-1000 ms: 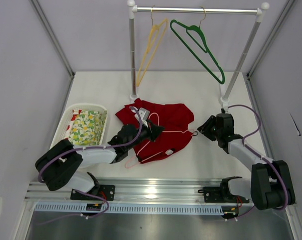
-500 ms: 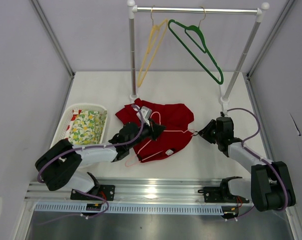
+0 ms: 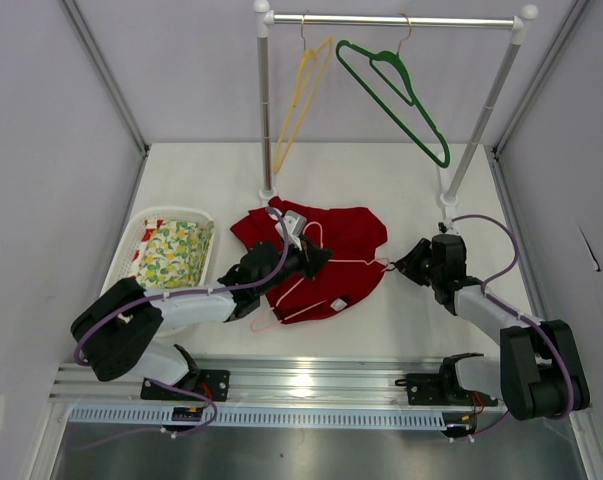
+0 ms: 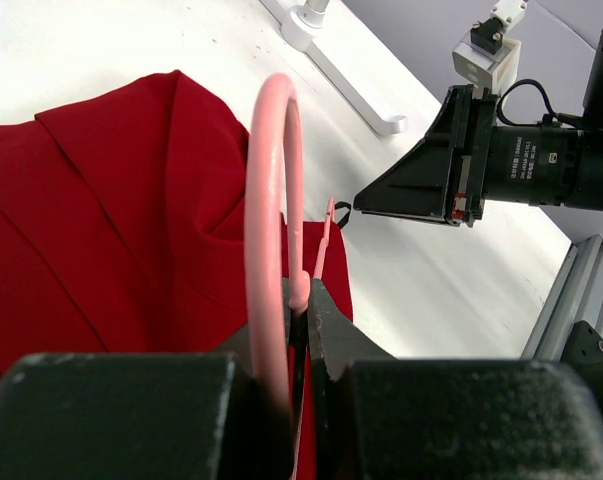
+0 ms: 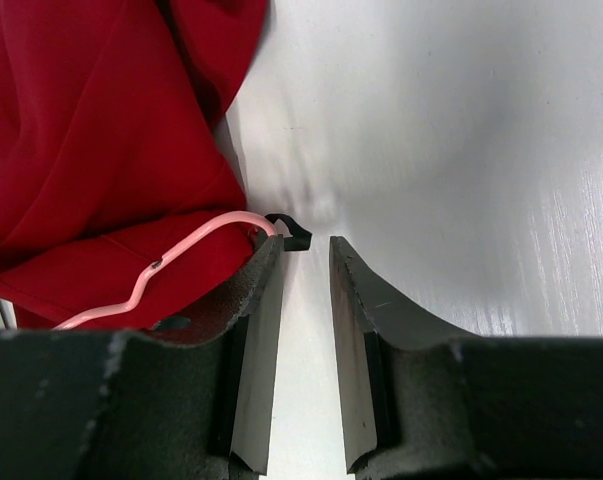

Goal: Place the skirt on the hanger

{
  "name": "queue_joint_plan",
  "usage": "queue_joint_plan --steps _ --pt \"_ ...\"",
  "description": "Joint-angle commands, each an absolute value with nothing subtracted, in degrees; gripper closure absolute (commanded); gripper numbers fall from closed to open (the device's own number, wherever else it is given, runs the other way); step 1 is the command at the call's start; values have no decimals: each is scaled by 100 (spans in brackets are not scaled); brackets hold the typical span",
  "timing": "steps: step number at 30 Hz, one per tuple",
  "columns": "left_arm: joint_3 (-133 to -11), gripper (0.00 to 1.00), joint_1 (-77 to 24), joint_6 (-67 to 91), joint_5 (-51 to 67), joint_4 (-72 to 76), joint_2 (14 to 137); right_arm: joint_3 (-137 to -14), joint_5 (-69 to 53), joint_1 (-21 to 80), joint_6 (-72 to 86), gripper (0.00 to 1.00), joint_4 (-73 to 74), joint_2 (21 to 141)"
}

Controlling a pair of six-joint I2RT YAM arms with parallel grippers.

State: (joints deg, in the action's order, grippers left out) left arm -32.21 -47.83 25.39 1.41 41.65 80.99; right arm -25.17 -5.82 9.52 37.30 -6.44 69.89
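The red skirt [image 3: 353,234] lies crumpled on the white table, and the pale pink hanger [image 3: 359,262] rests across it. My left gripper [image 3: 316,258] is shut on the hanger's wire just below its hook [image 4: 271,190], over the skirt [image 4: 111,220]. Off the skirt's right edge, my right gripper [image 3: 402,262] is low on the table at the hanger's right tip. Its jaws stand a narrow gap apart over bare table [image 5: 306,245]. The hanger's arm [image 5: 186,247] and a small black loop [image 5: 293,233] lie by the left fingertip, beside the skirt [image 5: 91,130].
A white basket [image 3: 133,232] holding a yellow-green floral cloth [image 3: 173,255] stands at the left. Behind the skirt is a clothes rack [image 3: 264,110] carrying a yellow hanger [image 3: 303,92] and a dark green hanger [image 3: 399,95]. Its right foot sits just behind my right gripper.
My right gripper's jaws have narrowed and it has edged left toward the hanger's tip. The left gripper, still holding the hanger, has crept slightly to the right.
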Motion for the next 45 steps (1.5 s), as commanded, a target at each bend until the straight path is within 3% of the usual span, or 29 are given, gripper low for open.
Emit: queue_joint_plan --steps 1,22,38,45 --pt "-3498 100 -4825 2382 26 4263 8104 -2540 -624 958 3568 70 -923 7005" --pt "-3568 100 -4860 2364 26 4192 8139 -2707 -501 1143 3437 78 -1107 7444" --pt "-3665 100 -4878 2338 26 4122 8191 -2839 -431 1204 3340 98 -1143 7524" --pt "-3674 100 -4887 2312 26 4122 8209 -2813 -378 1274 3349 100 -906 7383"
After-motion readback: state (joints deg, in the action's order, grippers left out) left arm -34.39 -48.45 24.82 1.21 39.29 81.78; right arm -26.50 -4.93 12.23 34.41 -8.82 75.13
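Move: Just off the right fingertips sits the skirt's black strap loop, about 1 cm ahead, 1 cm left and 1 cm below the hand. The pink hanger's right end is about 3 cm left and 1 cm ahead, and the skirt's middle about 23 cm left and 1 cm ahead, both slightly lower; the rack's right foot stands some 18 cm ahead and 14 cm to the right. From the left hand the loop lies roughly 17 cm right, 3 cm ahead and 10 cm below. Easing down about 1.5 cm and left about 1 cm onto the black strap loop beside the hanger's end, the right hand brings its part-open fingers around the loop, then creeps half a centimetre forward as they shut and pinch it at their tips. The left hand stays in place, still gripping the pink hanger by its neck. ##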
